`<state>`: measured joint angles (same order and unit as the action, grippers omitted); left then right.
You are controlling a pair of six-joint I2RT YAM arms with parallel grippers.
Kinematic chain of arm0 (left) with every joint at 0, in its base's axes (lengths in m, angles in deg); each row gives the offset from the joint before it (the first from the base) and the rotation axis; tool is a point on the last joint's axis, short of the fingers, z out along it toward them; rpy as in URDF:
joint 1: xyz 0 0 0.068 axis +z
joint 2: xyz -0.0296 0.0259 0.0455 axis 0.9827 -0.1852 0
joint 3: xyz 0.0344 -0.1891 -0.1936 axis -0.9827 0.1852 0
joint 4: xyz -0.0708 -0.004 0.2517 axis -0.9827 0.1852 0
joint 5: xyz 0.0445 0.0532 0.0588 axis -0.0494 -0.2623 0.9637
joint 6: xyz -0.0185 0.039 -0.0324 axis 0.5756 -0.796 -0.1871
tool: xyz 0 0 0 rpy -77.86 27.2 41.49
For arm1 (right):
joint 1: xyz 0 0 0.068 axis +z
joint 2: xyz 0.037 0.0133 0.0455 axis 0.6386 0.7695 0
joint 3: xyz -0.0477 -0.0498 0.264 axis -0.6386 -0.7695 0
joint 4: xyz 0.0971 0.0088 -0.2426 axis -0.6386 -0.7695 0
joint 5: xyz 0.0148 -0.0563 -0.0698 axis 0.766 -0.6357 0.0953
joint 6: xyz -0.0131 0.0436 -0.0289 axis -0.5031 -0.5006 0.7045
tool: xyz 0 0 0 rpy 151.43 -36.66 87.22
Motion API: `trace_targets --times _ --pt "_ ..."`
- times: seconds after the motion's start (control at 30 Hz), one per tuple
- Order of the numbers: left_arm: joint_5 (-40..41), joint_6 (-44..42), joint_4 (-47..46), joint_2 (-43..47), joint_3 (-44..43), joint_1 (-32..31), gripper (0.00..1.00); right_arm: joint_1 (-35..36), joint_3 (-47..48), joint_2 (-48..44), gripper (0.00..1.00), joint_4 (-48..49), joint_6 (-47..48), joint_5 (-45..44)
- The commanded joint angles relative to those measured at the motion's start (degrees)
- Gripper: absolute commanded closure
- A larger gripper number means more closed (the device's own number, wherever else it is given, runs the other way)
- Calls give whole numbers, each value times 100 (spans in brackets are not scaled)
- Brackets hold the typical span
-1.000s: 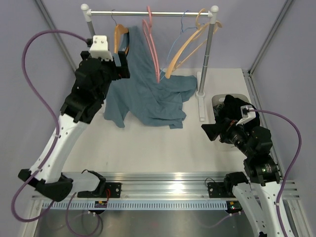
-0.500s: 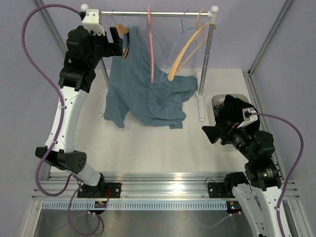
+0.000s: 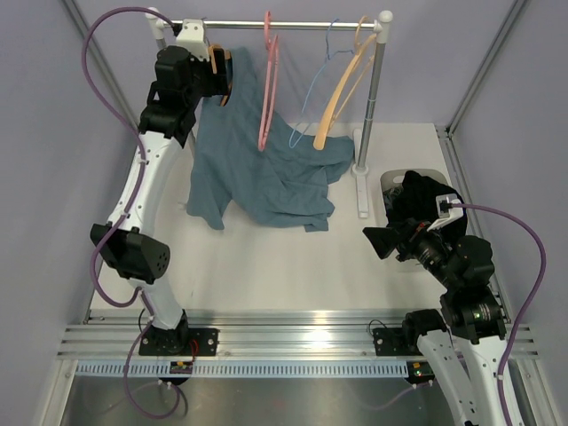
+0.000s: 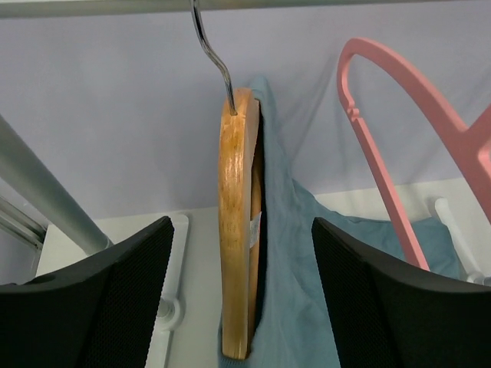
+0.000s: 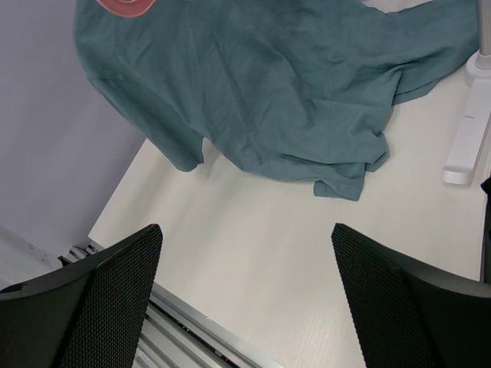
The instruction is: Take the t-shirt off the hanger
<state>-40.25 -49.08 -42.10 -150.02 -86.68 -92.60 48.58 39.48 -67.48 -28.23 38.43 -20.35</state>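
The teal-blue t-shirt [image 3: 266, 173] hangs by its neck from the orange-tan hanger [image 3: 220, 67] on the rail and drapes down onto the table. In the left wrist view the hanger [image 4: 234, 230], its grey hook [image 4: 211, 54], the t-shirt [image 4: 303, 268] and its white label [image 4: 255, 228] sit between my fingers. My left gripper [image 3: 222, 75] [image 4: 240, 224] is open and straddles the hanger's top without touching it. My right gripper [image 3: 377, 240] [image 5: 245, 230] is open and empty, high over the table, facing the t-shirt's lower folds [image 5: 268, 84].
A pink hanger [image 3: 266, 89] [image 4: 383, 153], a thin blue wire hanger [image 3: 311, 93] and a paler tan hanger [image 3: 342, 84] hang on the rack rail [image 3: 293, 24]. The rack's right post [image 3: 371, 106] and white foot [image 5: 468, 138] stand beside a black clothing heap [image 3: 415, 193].
My left arm has moved over to the hanger, and its open gripper now straddles it. The pink hanger has swung. The right arm has barely moved.
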Motion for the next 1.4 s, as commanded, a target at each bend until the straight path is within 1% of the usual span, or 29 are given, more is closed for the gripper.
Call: trace_targets --times 0.0,0.07,0.17,0.2,0.27,0.3,0.33,0.4,0.5,0.53,0.6,0.63,0.67,0.93,1.13,1.27,1.37 --pt "83 -149 -564 -16 -133 27 27 -10 95 -1 1 63 82 71" --pt "31 -332 -739 28 -19 27 33 -10 95 -10 0 71 82 71" --pt "153 -422 -1047 186 271 27 45 -10 104 -27 0 54 82 80" --pt "188 -439 -1170 247 420 27 56 -10 95 -27 1 63 82 97" --pt "206 -475 -1286 222 378 27 59 -1 95 -36 1 97 82 176" --pt "189 -492 -1277 160 290 27 65 -9 86 -36 1 98 82 151" --pt "119 -518 -1242 116 220 27 68 -1 95 -18 0 80 90 124" --pt "100 -536 -1154 -33 9 27 71 -9 104 -1 0 36 125 71" --pt "144 -562 -1075 -113 -62 27 76 -10 104 -1 1 45 117 54" --pt "162 -589 -1101 -104 -80 27 81 -1 104 -1 0 54 117 62" --pt "136 -606 -1162 -95 -54 27 88 -1 113 17 0 36 117 62" --pt "127 -624 -1197 -78 -19 27 96 -9 113 8 1 36 125 62" --pt "101 -607 -1215 -78 -27 27 100 -10 113 -1 1 36 117 62" --pt "188 -624 -1277 45 -27 27 100 -10 95 43 1 54 126 -17" --pt "65 -563 -1557 291 34 27 100 -10 121 -9 1 19 134 36" --pt "337 -615 -1611 327 -150 18 100 -10 104 -106 0 54 134 54" --pt "338 -572 -1689 458 -133 27 100 -10 104 -19 0 63 143 10"
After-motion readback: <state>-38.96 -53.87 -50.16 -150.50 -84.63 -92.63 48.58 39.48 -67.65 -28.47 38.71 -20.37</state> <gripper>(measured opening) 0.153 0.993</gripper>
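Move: Between the left hand's half-open fingers and about 2 cm ahead is the wooden hanger's near arm, centred sideways and at hand height. The rail runs roughly 7 cm ahead and 11 cm up, level sideways; the pink hanger hangs some 12 cm right and 4 cm ahead, and the rack's left post is around 11 cm left, 7 cm ahead. From the idle right hand, that wooden arm lies about 35 cm ahead, 40 cm left and 15 cm higher. Easing forward just over 1 cm, the left hand brings its fingers around the near arm of the wooden hanger below the hook and closes them until they pinch the wood from both sides. As they shut, it rises about 1 cm and tips up some 5 degrees, then stays there under the rail, keeping the squeeze with raised grip effort. ##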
